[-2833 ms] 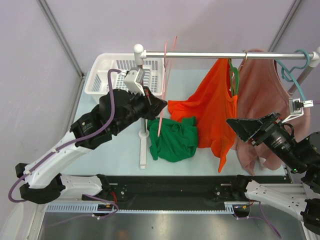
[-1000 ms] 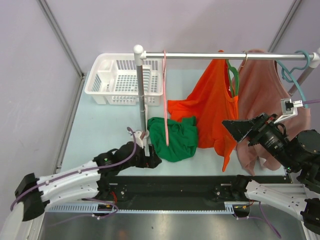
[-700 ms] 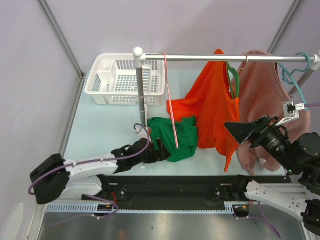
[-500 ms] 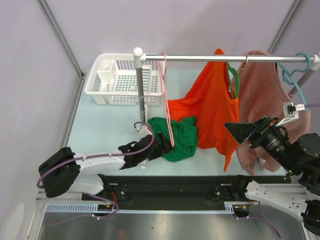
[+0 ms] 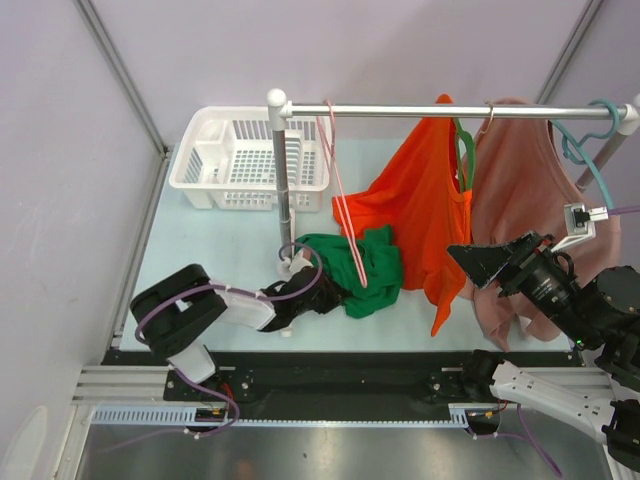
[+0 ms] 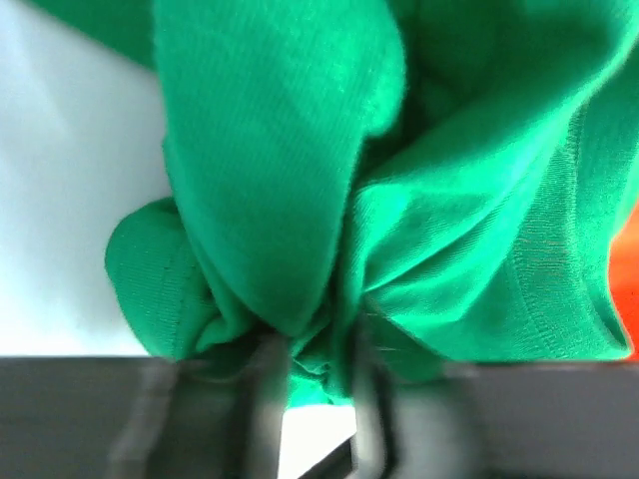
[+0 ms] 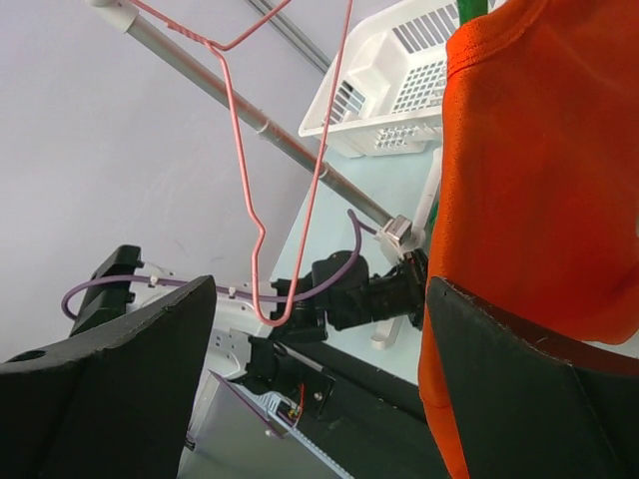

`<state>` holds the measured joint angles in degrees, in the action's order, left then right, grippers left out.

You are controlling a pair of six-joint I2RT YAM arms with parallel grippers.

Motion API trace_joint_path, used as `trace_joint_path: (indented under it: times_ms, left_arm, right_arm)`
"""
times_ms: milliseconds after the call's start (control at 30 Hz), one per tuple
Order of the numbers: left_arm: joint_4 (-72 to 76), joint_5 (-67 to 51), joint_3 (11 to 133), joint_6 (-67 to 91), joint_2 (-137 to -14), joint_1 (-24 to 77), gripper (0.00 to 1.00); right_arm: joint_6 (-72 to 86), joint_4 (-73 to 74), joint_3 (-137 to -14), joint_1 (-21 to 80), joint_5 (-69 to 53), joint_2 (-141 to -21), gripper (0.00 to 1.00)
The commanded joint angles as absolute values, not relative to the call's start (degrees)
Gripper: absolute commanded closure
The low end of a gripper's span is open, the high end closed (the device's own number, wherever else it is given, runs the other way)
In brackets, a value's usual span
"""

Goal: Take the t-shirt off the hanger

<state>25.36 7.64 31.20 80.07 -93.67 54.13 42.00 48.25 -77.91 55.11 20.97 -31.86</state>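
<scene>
The green t-shirt point(image 5: 360, 268) lies crumpled on the table, off its hanger. The bare pink wire hanger point(image 5: 340, 190) hangs tilted on the rod point(image 5: 400, 110); it also shows in the right wrist view point(image 7: 250, 200). My left gripper point(image 5: 328, 293) is low on the table at the shirt's left edge. In the left wrist view the gripper point(image 6: 315, 399) is shut on a bunched fold of the green t-shirt point(image 6: 399, 220). My right gripper point(image 5: 480, 258) is open and empty in the air beside the orange garment point(image 5: 425, 210). Its wide-apart fingers point(image 7: 110, 399) frame the left arm.
A white basket point(image 5: 215, 165) stands at the back left behind the rack post point(image 5: 285, 200). The orange garment on a green hanger point(image 5: 468, 155) and a pink garment point(image 5: 520, 190) hang on the rod. A teal hanger point(image 5: 590, 150) hangs at the far right.
My left arm dropped from hanger height to the table, reached right and closed on the green shirt's left edge. The shirt bunched slightly rightward. The pink hanger swings. The right arm barely moved.
</scene>
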Motion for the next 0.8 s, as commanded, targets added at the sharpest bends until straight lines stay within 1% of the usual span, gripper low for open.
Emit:
trace_joint_path:
  times_ms: [0, 100, 133, 200, 233, 300, 333, 367, 400, 433, 467, 500, 533, 567, 633, 700, 767]
  left_arm:
    - [36.0, 3.3, 26.1, 77.4, -90.8, 54.1, 0.85]
    - [31.5, 3.1, 24.5, 69.6, -83.6, 54.1, 0.99]
    - [26.4, 3.5, 24.4, 68.2, -79.5, 54.1, 1.0]
    - [22.5, 4.3, 23.3, 64.9, -74.2, 54.1, 1.0]
    - [19.0, 4.9, 22.5, 64.1, -67.9, 54.1, 1.0]
    - [14.6, 7.5, 20.3, 61.9, -61.3, 54.1, 1.0]
    - [9.3, 8.5, 19.9, 61.1, -57.2, 54.0, 1.0]
    - [6.1, 9.7, 19.5, 60.3, -50.1, 53.8, 1.0]
    - [2.6, 11.8, 19.7, 59.5, -45.9, 53.8, 1.0]
    - [-5.7, 13.4, 20.0, 59.4, -42.3, 53.7, 1.0]
    - [-9.8, 15.1, 21.3, 59.4, -35.1, 53.6, 1.0]
    - [-14.0, 18.5, 22.1, 60.7, -31.8, 53.6, 1.0]
    - [-22.4, 20.4, 22.9, 61.4, -28.9, 53.6, 1.0]
    - [-25.8, 21.9, 24.9, 61.5, -22.9, 53.5, 1.0]
    - [-34.6, 26.4, 27.1, 61.4, -18.0, 53.5, 1.0]
    - [-40.1, 29.8, 30.9, 61.8, -13.5, 53.5, 1.0]
    - [-45.6, 34.3, 35.0, 60.0, -12.2, 53.5, 1.0]
  right_arm:
    - [42.6, 47.9, -77.9, 55.3, 21.3, -31.9, 0.08]
    - [42.1, 47.5, -77.7, 55.4, 21.3, -31.8, 0.08]
    - [41.4, 47.5, -77.9, 55.3, 21.4, -32.1, 0.09]
    - [41.1, 47.8, -78.0, 55.3, 22.1, -32.1, 0.09]
    - [41.0, 47.9, -78.0, 55.3, 22.6, -31.9, 0.09]
    - [40.8, 48.2, -78.0, 55.3, 22.8, -31.8, 0.09]
    - [40.4, 48.3, -78.0, 55.4, 22.9, -31.8, 0.09]
    - [40.0, 48.6, -78.2, 55.4, 23.0, -31.8, 0.09]
    - [39.9, 49.0, -78.3, 55.4, 23.4, -31.7, 0.09]
    - [39.8, 49.2, -78.5, 55.5, 24.2, -31.6, 0.08]
    - [39.8, 49.3, -78.5, 55.4, 24.6, -31.6, 0.08]
    - [39.9, 49.3, -78.4, 55.4, 24.8, -31.2, 0.08]
    - [39.7, 49.3, -78.4, 55.5, 24.9, -31.2, 0.08]
    - [39.6, 49.2, -78.5, 55.5, 25.0, -31.2, 0.08]
    - [38.7, 49.2, -78.8, 55.5, 25.0, -31.6, 0.08]
    - [38.7, 49.1, -78.9, 55.5, 25.3, -31.7, 0.08]
    - [38.8, 49.0, -78.8, 55.5, 25.1, -31.8, 0.08]
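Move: The middle of the crumpled green t-shirt lies about 6 cm ahead of the left hand and 3 cm to its right, roughly 1 cm lower; its near edge is already between the closing fingers. The rack foot stands some 7 cm ahead and 13 cm to the left. The hanging orange t-shirt's middle is about 9 cm ahead, 13 cm right and 20 cm higher. From the right hand, the green t-shirt lies roughly 15 cm ahead, 17 cm left and 41 cm below. The left fingers finish shutting and pinch the near edge of the green t-shirt, drawing back a little low over the table. Still gripping, the hand then climbs about 17 cm and sweeps about as far left, past the near side of the rack post, easing back some 6 cm in all while the fingertips tilt up roughly 25 degrees. ##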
